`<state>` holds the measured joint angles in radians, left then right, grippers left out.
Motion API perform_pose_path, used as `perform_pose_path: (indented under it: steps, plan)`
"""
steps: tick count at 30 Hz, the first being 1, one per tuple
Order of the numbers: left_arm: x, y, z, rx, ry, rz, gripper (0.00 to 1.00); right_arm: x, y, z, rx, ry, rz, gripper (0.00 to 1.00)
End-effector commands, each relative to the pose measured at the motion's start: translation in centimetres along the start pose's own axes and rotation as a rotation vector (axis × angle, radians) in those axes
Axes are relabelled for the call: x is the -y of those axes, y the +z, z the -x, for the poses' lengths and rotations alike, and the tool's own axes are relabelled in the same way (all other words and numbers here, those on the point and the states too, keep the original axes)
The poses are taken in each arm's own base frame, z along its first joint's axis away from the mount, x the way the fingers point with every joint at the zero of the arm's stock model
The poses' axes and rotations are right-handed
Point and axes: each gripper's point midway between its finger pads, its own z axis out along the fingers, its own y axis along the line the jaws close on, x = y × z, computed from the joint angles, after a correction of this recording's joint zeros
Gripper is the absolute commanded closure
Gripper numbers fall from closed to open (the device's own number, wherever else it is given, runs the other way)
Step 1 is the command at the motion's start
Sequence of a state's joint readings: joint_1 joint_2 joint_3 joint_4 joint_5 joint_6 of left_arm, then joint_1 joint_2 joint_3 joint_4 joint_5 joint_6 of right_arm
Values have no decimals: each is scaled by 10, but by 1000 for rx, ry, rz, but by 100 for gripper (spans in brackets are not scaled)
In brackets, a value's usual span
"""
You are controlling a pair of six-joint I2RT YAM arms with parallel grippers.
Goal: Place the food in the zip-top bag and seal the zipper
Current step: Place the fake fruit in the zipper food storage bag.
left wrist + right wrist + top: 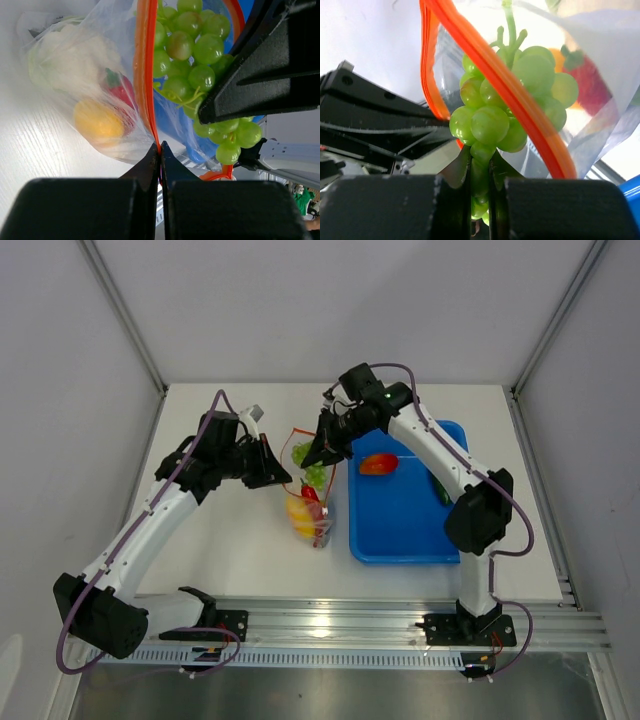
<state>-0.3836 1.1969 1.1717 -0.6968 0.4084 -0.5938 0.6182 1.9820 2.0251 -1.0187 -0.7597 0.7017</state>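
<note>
The clear zip-top bag (312,508) stands between both arms, left of the tray. My left gripper (160,146) is shut on the red-orange zipper (144,75) at the mouth's edge, holding it up. My right gripper (481,155) is shut on the green grapes (495,120), which hang at the open mouth with the zipper strip (520,100) crossing in front of them. Through the plastic show white cauliflower (75,55), a red piece (121,90) and a yellow-orange pepper (97,120). In the top view the right gripper (318,452) sits just above the bag, and the left gripper (276,476) is at its left.
A blue tray (400,530) lies right of the bag. On it are a red mango (378,463) and a dark green cucumber (440,490), partly under the right arm. White walls enclose the table at left, back and right.
</note>
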Motion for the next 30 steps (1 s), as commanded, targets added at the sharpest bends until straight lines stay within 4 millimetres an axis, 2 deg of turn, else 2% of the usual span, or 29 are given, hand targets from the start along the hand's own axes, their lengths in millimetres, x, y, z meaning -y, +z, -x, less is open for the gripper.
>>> perform_pose_path:
  steps: [1,4,12,19,22,30]
  plan:
    - [16,-11,11,53,41,-68,99,-5,0,8,44,-53,-40,98]
    - [16,-12,11,58,42,-66,99,0,3,12,53,-70,-68,96]
    - [16,-11,13,57,40,-60,99,19,1,7,44,-130,-212,87]
    - [14,-9,14,58,42,-51,99,33,-6,0,47,-173,-315,56]
    - [14,-9,13,55,38,-51,100,35,-7,-1,46,-182,-332,49]
    - [14,-8,14,54,35,-48,99,25,-21,7,102,-235,-355,47]
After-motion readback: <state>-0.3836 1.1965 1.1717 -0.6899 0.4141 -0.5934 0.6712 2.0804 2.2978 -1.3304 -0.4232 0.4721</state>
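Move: The right gripper holds the grapes at the open mouth of the zip-top bag; the bag's pouch, where they are to go, is almost straight beneath that hand, about 14 cm down and 1 cm back. In it lie the red chili, some 16 cm below the hand, 1 cm forward and 1 cm right, and the yellow pepper, 18 cm below, 2 cm back and 2 cm left. From the left gripper the pouch is roughly 12 cm down, 5 cm right and 1 cm forward. Lower the right gripper about 3.5 cm at the bag mouth, tipping its left-pointing fingers some 20 degrees steeper towards the pouch. Partway down, open the fingers to about half to let go of the grapes while easing nearly 3 cm to the right, then start back up by about a centimetre. Keep the left gripper still and shut on the zipper edge. ##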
